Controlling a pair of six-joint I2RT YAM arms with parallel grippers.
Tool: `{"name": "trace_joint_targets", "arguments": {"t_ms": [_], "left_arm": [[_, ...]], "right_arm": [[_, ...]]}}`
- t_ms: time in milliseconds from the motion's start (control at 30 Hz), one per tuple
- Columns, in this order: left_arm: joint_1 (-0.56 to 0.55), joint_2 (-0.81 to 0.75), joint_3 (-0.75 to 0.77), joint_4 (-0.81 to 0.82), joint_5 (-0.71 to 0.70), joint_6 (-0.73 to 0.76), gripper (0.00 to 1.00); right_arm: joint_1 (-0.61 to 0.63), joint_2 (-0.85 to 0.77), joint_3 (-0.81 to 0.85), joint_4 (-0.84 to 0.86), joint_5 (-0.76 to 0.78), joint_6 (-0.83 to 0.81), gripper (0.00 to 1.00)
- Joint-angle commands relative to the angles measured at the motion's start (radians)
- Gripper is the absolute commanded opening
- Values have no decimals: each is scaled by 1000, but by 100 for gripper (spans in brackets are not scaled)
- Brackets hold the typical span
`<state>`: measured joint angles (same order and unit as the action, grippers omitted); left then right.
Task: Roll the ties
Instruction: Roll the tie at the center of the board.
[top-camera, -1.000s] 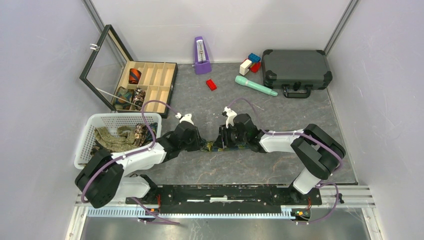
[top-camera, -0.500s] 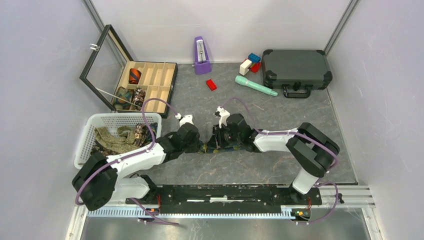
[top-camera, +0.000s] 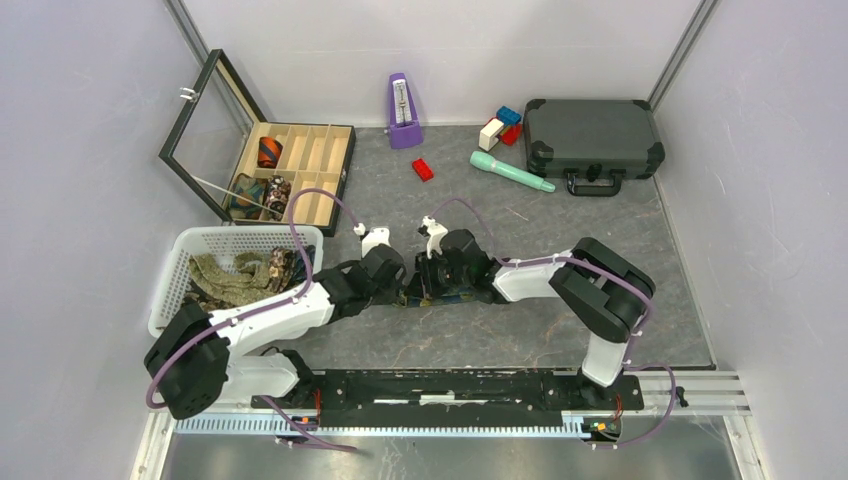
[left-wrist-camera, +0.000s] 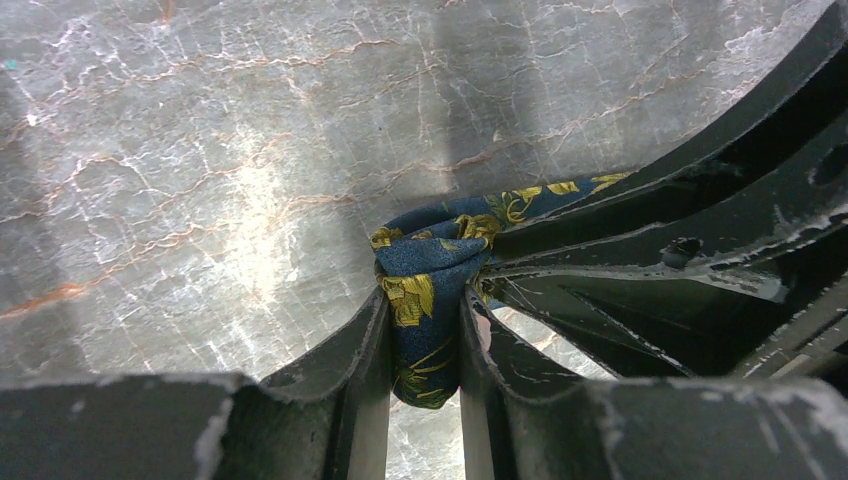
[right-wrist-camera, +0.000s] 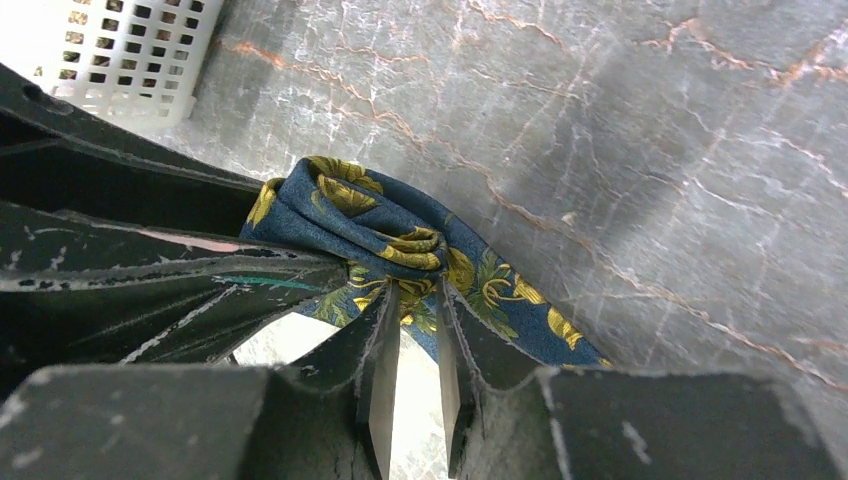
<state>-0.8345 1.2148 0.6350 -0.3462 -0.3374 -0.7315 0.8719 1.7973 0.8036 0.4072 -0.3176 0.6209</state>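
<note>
A navy tie (left-wrist-camera: 440, 250) with yellow leaf prints lies bunched on the grey table between both arms. My left gripper (left-wrist-camera: 425, 300) is shut on a folded bulge of it, fabric filling the gap between the fingers. In the right wrist view the same tie (right-wrist-camera: 350, 215) shows as a layered fold, and my right gripper (right-wrist-camera: 417, 295) has narrow jaws pinching the fold at their tips. From above, the left gripper (top-camera: 398, 290) and right gripper (top-camera: 428, 285) nearly touch, hiding most of the tie (top-camera: 411, 298). More ties (top-camera: 225, 275) lie loose in the white basket (top-camera: 250, 232).
An open wooden box (top-camera: 330, 165) at back left holds rolled ties (top-camera: 270, 152). Along the back stand a purple metronome (top-camera: 403, 112), a red block (top-camera: 422, 169), a teal tool (top-camera: 510, 171), small blocks (top-camera: 500, 125) and a dark case (top-camera: 592, 138).
My right arm has slid left toward the left gripper and its jaws have narrowed on the tie. The left gripper has shifted slightly, still gripping.
</note>
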Motion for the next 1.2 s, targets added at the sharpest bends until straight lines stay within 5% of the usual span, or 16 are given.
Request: {"name": "trace_joint_targets", "arguments": {"t_ms": [0, 300, 1167], "left_arm": [[-18, 2, 56, -56, -79, 46, 2], [-50, 53, 108, -142, -169, 36, 2], [-154, 346, 324, -461, -453, -64, 2]], "right_arm": [[12, 34, 43, 94, -45, 23, 25], [11, 8, 25, 63, -46, -28, 26], [-208, -424, -318, -95, 62, -173, 27]]}}
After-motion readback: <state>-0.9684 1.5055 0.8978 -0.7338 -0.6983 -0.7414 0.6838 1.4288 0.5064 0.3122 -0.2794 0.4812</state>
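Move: The tie's rolled end is already pinched in the left gripper, at its hand point and barely a centimetre ahead. For the right gripper, it lies about 3 cm to the left, and the middle of the loose strip lies some 12 cm to the right, about 1 cm ahead and 2 cm lower. From the left hand, the white basket's middle is roughly 34 cm left and 3 cm ahead, and the red block about 28 cm ahead and 5 cm right. Keep the left gripper's pinch on the rolled end and turn it about 30 degrees, left side rising, while drawing it some 3 cm left, low over the board. Let the right fingertips nudge about 1 cm left against the roll's right edge, then come free, lift a couple of centimetres and sweep right about 12 cm over the loose strip, sinking again towards the end, their narrow gap unchanged. ##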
